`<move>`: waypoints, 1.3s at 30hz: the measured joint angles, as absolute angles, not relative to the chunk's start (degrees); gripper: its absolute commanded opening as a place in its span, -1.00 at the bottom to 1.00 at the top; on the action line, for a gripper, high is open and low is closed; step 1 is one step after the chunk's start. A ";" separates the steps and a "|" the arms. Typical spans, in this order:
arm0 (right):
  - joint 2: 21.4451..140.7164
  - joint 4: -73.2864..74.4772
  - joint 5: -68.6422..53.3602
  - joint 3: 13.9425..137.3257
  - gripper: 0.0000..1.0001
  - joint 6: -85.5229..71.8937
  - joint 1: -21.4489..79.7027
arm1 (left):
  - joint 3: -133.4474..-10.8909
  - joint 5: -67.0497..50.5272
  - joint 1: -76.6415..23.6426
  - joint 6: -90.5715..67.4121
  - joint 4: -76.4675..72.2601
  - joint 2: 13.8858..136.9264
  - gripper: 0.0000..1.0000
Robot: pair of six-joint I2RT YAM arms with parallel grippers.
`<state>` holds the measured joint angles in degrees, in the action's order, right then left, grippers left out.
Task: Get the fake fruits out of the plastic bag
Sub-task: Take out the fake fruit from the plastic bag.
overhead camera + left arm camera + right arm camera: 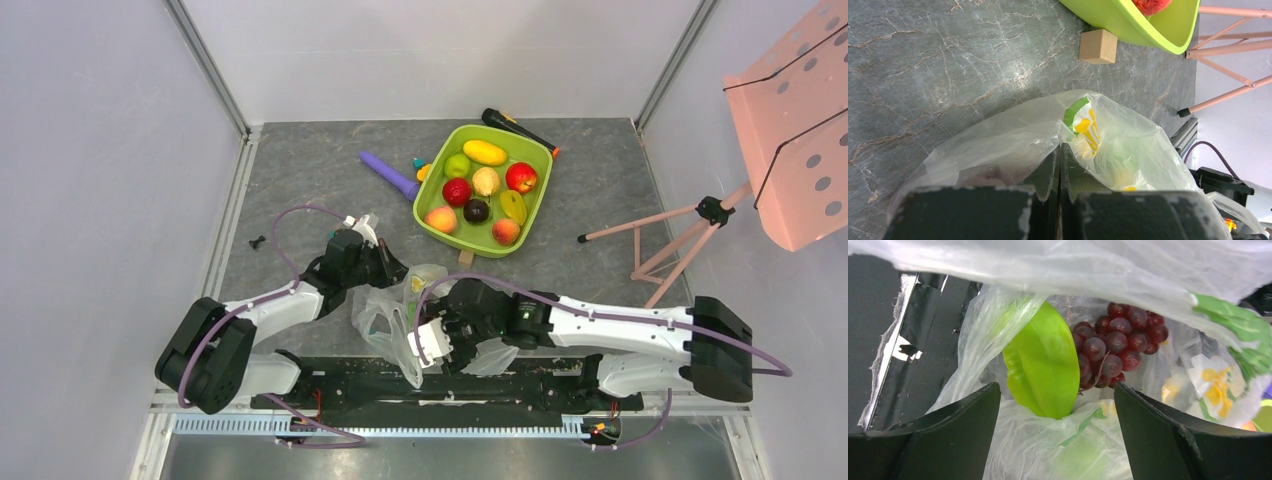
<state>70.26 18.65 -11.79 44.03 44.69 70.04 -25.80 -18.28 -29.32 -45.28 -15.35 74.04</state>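
The plastic bag (392, 318) lies crumpled at the near edge between both arms. My left gripper (1059, 150) is shut on a fold of the plastic bag (1013, 137) at its far side. My right gripper (1057, 390) is open at the bag's mouth, its fingers (973, 412) either side of the film. Inside the bag, a green ridged fruit (1040, 365) lies just ahead of the jaws, partly under film. A dark purple grape bunch (1120, 342) rests against its right side. Several fake fruits (485, 185) lie in the lime-green tray (535, 205).
A long purple stick (390, 175) and small toy blocks (421, 170) lie left of the tray. A wooden cube (1098, 46) sits by the tray's near corner. A pink stand (690, 215) with a perforated panel occupies the right. Black rails run along the near edge.
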 measured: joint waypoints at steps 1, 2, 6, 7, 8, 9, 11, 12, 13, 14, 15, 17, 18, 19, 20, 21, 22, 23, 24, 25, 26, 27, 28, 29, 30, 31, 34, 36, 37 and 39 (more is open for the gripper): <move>71.02 18.81 -11.92 44.21 0.77 44.99 70.04 | -25.80 -18.26 -29.32 -45.28 -15.33 73.97 -0.96; 71.72 19.00 -12.10 44.40 0.78 45.19 70.04 | -25.80 -18.26 -29.32 -45.28 -15.33 73.87 -0.96; 73.73 19.14 -14.06 44.91 0.77 45.65 70.04 | -25.80 -18.22 -29.32 -45.28 -15.31 73.73 -0.96; 74.24 19.07 -14.72 44.91 0.75 45.65 70.04 | -25.80 -18.20 -29.32 -45.28 -15.31 73.73 -0.96; 74.76 18.94 -15.16 44.91 0.73 45.63 70.04 | -25.80 -18.17 -29.32 -45.28 -15.31 73.73 -0.96; 75.29 18.72 -15.49 44.91 0.71 45.60 70.04 | -25.80 -18.15 -29.32 -45.28 -15.31 73.73 -0.96; 76.29 17.91 -15.86 44.86 0.68 45.56 70.04 | -25.80 -18.13 -29.32 -45.28 -15.31 73.73 -0.96; 76.90 17.08 -15.92 44.84 0.65 45.47 70.04 | -25.80 -18.13 -29.32 -45.28 -15.29 73.73 -0.96; 77.41 16.27 -15.97 44.73 0.60 45.41 70.04 | -25.80 -18.13 -29.32 -45.28 -15.31 73.73 -0.96; 77.73 15.70 -15.97 44.64 0.54 45.25 70.04 | -25.80 -18.13 -29.32 -45.28 -15.31 73.73 -0.96; 78.19 14.76 -15.92 44.45 0.48 44.95 70.04 | -25.78 -18.11 -29.32 -45.28 -15.31 73.73 -0.96; 78.91 13.80 -15.68 44.31 0.28 44.60 70.04 | -25.74 -18.11 -29.32 -45.28 -15.29 73.73 -0.96; 79.31 13.39 -15.46 44.31 0.14 44.34 70.04 | -25.69 -18.11 -29.32 -45.28 -15.31 73.73 -0.96; 79.57 13.08 -15.22 44.31 0.03 44.12 70.04 | -25.65 -18.11 -29.32 -45.28 -15.31 73.73 -0.96; 79.72 12.82 -15.07 44.31 -0.05 43.75 70.04 | -25.63 -18.11 -29.32 -45.28 -15.31 73.73 -0.96; 79.72 12.73 -14.94 44.31 -0.11 43.59 70.04 | -25.63 -18.11 -29.32 -45.28 -15.31 73.73 -0.96; 79.72 12.60 -14.85 44.34 -0.16 43.05 70.04 | -25.63 -18.11 -29.32 -45.28 -15.31 73.73 -0.96; 79.72 12.51 -14.79 44.34 -0.18 42.59 70.04 | -25.63 -18.09 -29.32 -45.28 -15.31 73.73 -0.96; 79.68 12.51 -14.74 44.34 -0.20 42.39 70.04 | -25.61 -18.09 -29.32 -45.28 -15.29 73.73 -0.96; 79.55 12.53 -14.76 44.34 -0.22 42.04 70.04 | -25.61 -18.09 -29.32 -45.28 -15.31 73.73 -0.96; 79.26 12.58 -14.76 44.34 -0.24 41.58 70.04 | -25.58 -18.09 -29.32 -45.28 -15.31 73.73 -0.96; 78.74 12.73 -14.76 44.34 -0.24 41.21 70.06 | -25.58 -18.09 -29.32 -45.28 -15.31 73.73 -0.96; 77.95 12.91 -14.76 44.34 -0.26 40.84 70.06 | -25.58 -18.09 -29.32 -45.28 -15.31 73.73 -0.96; 76.88 13.06 -14.76 44.34 -0.26 40.47 70.08 | -25.58 -18.09 -29.32 -45.28 -15.31 73.73 -0.96; 75.66 13.21 -14.79 44.36 -0.27 40.07 70.08 | -25.58 -18.06 -29.32 -45.28 -15.31 73.73 -0.96; 74.37 13.39 -14.74 44.45 -0.27 39.70 70.13 | -25.58 -18.06 -29.32 -45.28 -15.31 73.73 -0.96; 70.00 13.76 -14.28 44.88 -0.27 38.09 70.13 | -25.58 -18.06 -29.32 -45.28 -15.31 73.73 -0.96; 67.81 13.82 -13.74 45.06 -0.27 36.97 70.08 | -25.58 -18.06 -29.32 -45.28 -15.31 73.73 -0.96; 66.78 13.82 -13.52 45.08 -0.27 36.42 69.93 | -25.56 -18.06 -29.32 -45.28 -15.31 73.73 -0.96; 64.47 13.58 -13.41 45.08 -0.31 34.85 69.41 | -25.52 -18.06 -29.32 -45.28 -15.31 73.73 -0.96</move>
<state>64.47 13.58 -13.41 45.08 34.85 69.41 -25.52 -18.06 -29.32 -45.28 -15.31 73.73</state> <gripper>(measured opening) 0.550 0.026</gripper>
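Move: Almost straight below the right hand's open fingers, in the bag's mouth, lies the green fruit: about 5 cm down and 3 cm to the left, level fore and aft. The grapes sit some 6 cm ahead of this hand, 4 cm left and 7 cm down; the wooden block is about 18 cm ahead, 5 cm right and 9 cm down. From the left hand, the green fruit lies roughly 15 cm back, 4 cm right and 2 cm lower. Sinking about 3.5 cm into the bag while drifting 2 cm left, the right hand closes its open fingers partway and pinches the green fruit by its sides. It then lifts the fruit nearly straight up by some 9 cm, picking up speed, as the leftward-pointing fingers tilt up about 15 degrees. The left hand stays in place, still shut on the bag's rim. ##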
